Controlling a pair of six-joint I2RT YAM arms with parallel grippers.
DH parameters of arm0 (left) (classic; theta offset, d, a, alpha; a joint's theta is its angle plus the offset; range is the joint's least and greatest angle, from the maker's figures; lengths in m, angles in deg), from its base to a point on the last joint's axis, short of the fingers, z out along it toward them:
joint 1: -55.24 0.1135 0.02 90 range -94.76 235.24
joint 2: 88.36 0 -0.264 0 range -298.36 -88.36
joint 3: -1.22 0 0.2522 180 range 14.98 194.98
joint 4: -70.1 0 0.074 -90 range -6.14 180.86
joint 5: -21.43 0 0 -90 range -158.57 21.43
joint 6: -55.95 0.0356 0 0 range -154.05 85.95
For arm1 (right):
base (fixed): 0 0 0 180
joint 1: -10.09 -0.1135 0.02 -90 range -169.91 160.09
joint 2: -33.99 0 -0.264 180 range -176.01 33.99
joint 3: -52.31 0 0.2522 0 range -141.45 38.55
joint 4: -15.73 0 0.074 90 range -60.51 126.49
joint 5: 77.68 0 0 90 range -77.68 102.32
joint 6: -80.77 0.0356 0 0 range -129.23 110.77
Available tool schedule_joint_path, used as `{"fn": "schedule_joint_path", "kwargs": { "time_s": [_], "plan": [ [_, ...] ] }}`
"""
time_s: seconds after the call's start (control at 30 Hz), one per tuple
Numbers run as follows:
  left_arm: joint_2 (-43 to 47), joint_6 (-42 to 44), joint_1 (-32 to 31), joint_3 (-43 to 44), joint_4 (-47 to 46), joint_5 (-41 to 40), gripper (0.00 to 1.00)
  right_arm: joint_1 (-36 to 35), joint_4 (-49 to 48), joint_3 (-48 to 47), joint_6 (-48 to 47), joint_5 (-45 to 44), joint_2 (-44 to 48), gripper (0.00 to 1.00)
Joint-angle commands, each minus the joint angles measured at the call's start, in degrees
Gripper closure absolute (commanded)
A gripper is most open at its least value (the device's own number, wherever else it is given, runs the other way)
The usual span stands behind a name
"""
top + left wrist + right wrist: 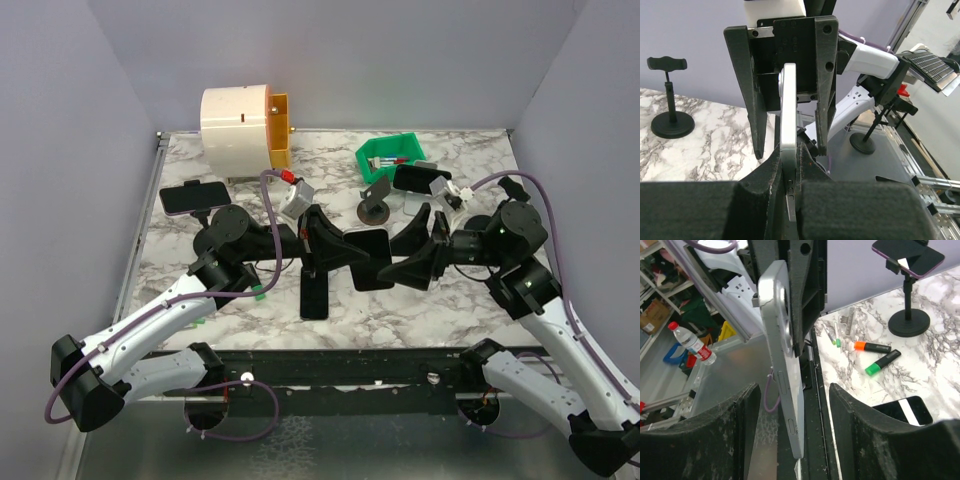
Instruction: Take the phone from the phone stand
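Note:
A silver phone [366, 259] hangs in the air over the middle of the table, between my two grippers. My left gripper [789, 165] is shut on one end of it, the pads pressed against both faces of the thin edge [788, 115]. At the other end my right gripper [792, 410] is open and straddles the phone [782, 355], with a gap on each side of it. An empty black phone stand [376, 207] stands just behind on the marble and another appears in the left wrist view [671, 120].
A stand with a purple phone [195, 197] is at the left, and another with a dark phone [422, 180] at the right. A black phone [315, 295] lies flat near the front. Behind are a white cylinder [243, 128] and a green bin [390, 155]. Highlighters [872, 346] lie on the marble.

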Motion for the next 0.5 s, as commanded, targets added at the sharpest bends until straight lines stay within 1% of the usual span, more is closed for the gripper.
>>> {"fn": "schedule_joint_path", "kwargs": {
  "time_s": [0.0,0.17,0.3,0.47],
  "plan": [
    [1.29,0.91,-0.35,0.05,-1.28,-3.49,1.0,-0.45,2.25,0.23,-0.23,-2.65,-0.78,0.4],
    [1.32,0.89,-0.36,-0.04,-1.19,-3.57,1.0,-0.55,2.04,0.2,-0.35,-3.05,-1.7,0.48],
    [1.37,0.91,-0.29,-0.25,-1.17,-3.51,1.0,-0.54,1.5,0.23,-0.2,-2.78,-2.19,0.57],
    [1.19,1.04,-0.33,-0.35,-1.08,-2.91,1.0,-0.54,-1.36,1.35,1.11,-0.77,-1.89,0.65]
  ]
}}
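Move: The phone hangs between the two hands: the left fingers already pinch it, with its middle about 4 cm to their right, level and not ahead or back. From the right hand its middle is some 3 cm left, also level, the open fingers straddling its free edge. The phone lying on the table is roughly 13 cm ahead, 13 cm left and 33 cm below the right hand; the emptied phone stand is about 35 cm ahead, 3 cm right and 25 cm below. Still pinching the phone, the left hand eases forward by barely 1 cm and steadies, holding it out to the right hand. The right hand slides about 1.5 cm forward and 1 cm down along the phone's free edge while its fingers close from roughly two-thirds open to about a third, one on either face; no firm grip is seen yet. ##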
